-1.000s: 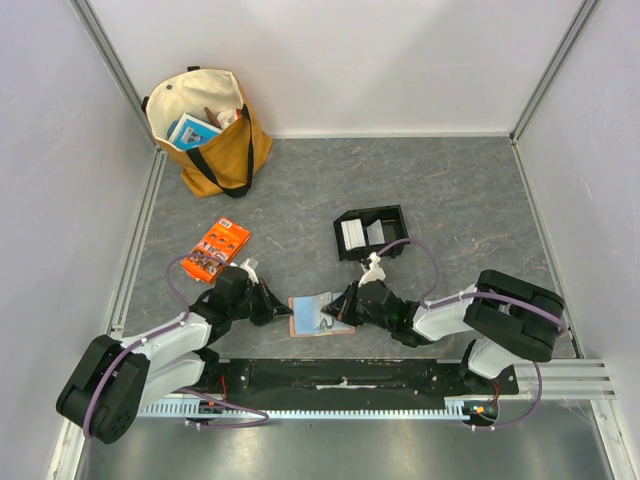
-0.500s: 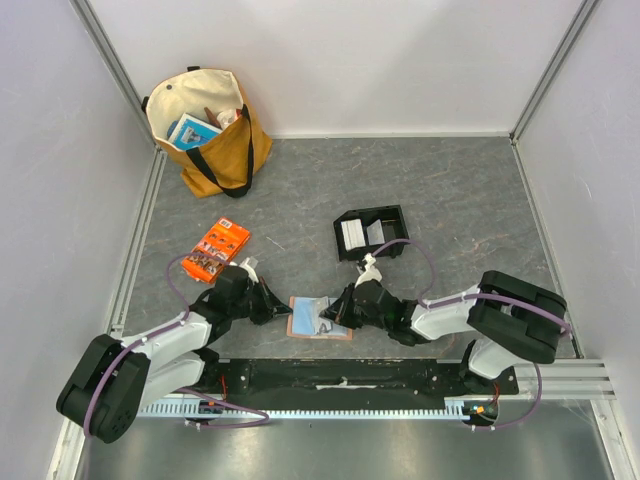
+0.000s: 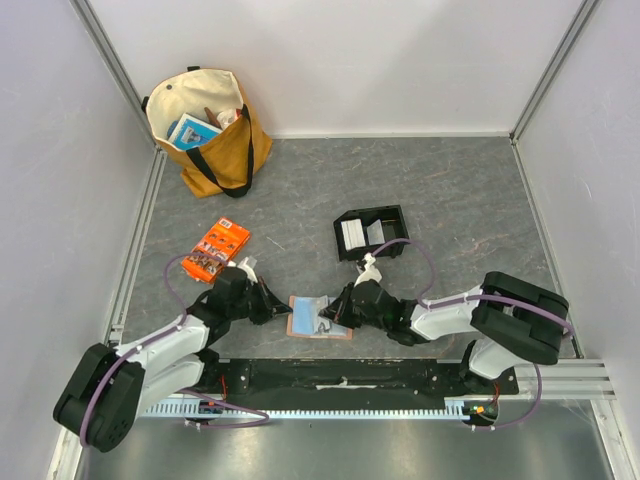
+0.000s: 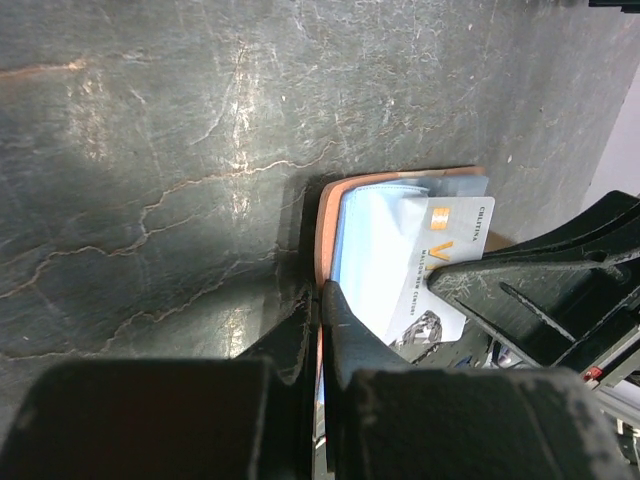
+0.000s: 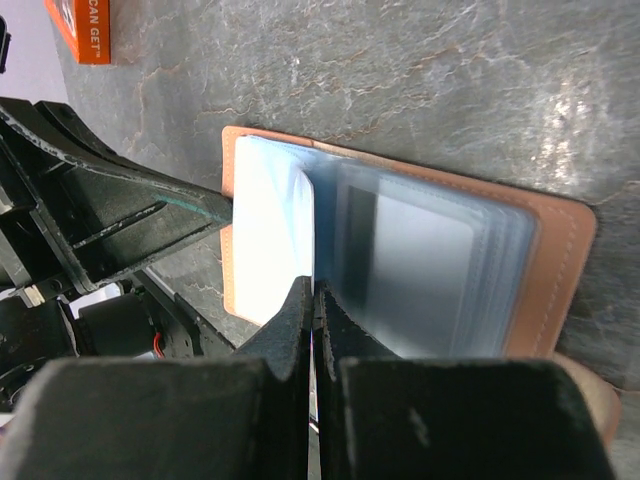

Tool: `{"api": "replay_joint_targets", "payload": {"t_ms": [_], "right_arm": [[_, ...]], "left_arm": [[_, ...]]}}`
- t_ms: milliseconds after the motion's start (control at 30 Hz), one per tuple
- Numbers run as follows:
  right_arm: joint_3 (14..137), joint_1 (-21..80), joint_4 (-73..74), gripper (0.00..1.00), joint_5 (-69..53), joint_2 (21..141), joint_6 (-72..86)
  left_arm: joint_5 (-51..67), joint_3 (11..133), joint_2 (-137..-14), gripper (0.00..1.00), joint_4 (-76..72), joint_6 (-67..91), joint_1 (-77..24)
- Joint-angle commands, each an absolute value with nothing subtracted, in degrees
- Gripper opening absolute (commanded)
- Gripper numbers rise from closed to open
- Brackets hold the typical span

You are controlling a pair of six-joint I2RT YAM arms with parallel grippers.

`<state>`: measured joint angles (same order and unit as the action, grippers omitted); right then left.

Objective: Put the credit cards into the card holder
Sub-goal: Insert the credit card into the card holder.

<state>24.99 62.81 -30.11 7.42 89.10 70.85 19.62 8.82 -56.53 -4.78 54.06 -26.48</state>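
The card holder [image 3: 303, 318] lies open on the grey floor between both arms, tan outside, light blue inside. My left gripper [image 3: 277, 305] is shut on its tan left edge [image 4: 326, 215]. My right gripper [image 3: 340, 311] is shut on a white credit card [image 4: 447, 250] with a gold chip, held against the holder's inner face beside the clear sleeves [image 5: 420, 265]. In the right wrist view the card [image 5: 272, 235] shows bright white left of the shut fingertips [image 5: 316, 292]. More white credit cards [image 3: 352, 235] sit in the black tray [image 3: 372, 214].
An orange printed packet [image 3: 217, 250] lies beyond the left arm. A tan tote bag [image 3: 205, 130] stands in the far left corner. White walls and metal rails enclose the floor on three sides.
The right gripper has edged slightly left over the open card holder. The left gripper holds the same spot.
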Motion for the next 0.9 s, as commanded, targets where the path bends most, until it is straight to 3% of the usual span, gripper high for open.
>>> {"api": "replay_joint_targets", "payload": {"t_ms": [0, 367, 600, 700, 867], "right_arm": [[23.6, 62.6, -26.1, 0.00, 12.5, 87.3, 69.1], [24.3, 63.2, -33.2, 0.00, 6.1, 95.1, 72.2], [25.2, 64.2, -30.4, 0.02, 5.7, 94.0, 71.4], [26.1, 64.0, -25.4, 0.09, 7.1, 91.9, 69.7], [30.1, 64.0, -12.0, 0.38, 15.5, 85.1, 64.8]], "left_arm": [[19.4, 7.5, -54.0, 0.02, -4.0, 53.7, -26.6], [19.7, 3.5, -49.0, 0.02, -4.7, 57.3, -26.8], [18.7, 4.0, -49.6, 0.02, -4.7, 57.3, -26.8], [18.6, 4.8, -50.4, 0.02, -4.7, 57.0, -26.8], [18.6, 5.4, -50.8, 0.02, -4.7, 56.4, -26.7]]}}
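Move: The right hand still grips the card by its right-hand edge, with the card holder's left pocket about 4 cm to its left, 1 cm back and 2 cm lower; the holder's right pocket is some 3 cm to its right, also 1 cm back and 2 cm lower. The black tray stands roughly 19 cm ahead and 10 cm right. At the left hand's shut fingertips is the holder's left edge, with that left pocket about 4 cm right, 1 cm back and 1 cm lower. The right hand, after a half-centimetre drift to the right, pushes the gripped card about 1.5 cm left and slightly down into the holder's left pocket, then opens its fingers about a third around the card's edge while easing nearly 1 cm back to the right. Meanwhile the left hand, its fingers still shut at the holder's left edge, draws about 1 cm back towards the base and half a centimetre to the left, then stays there. ##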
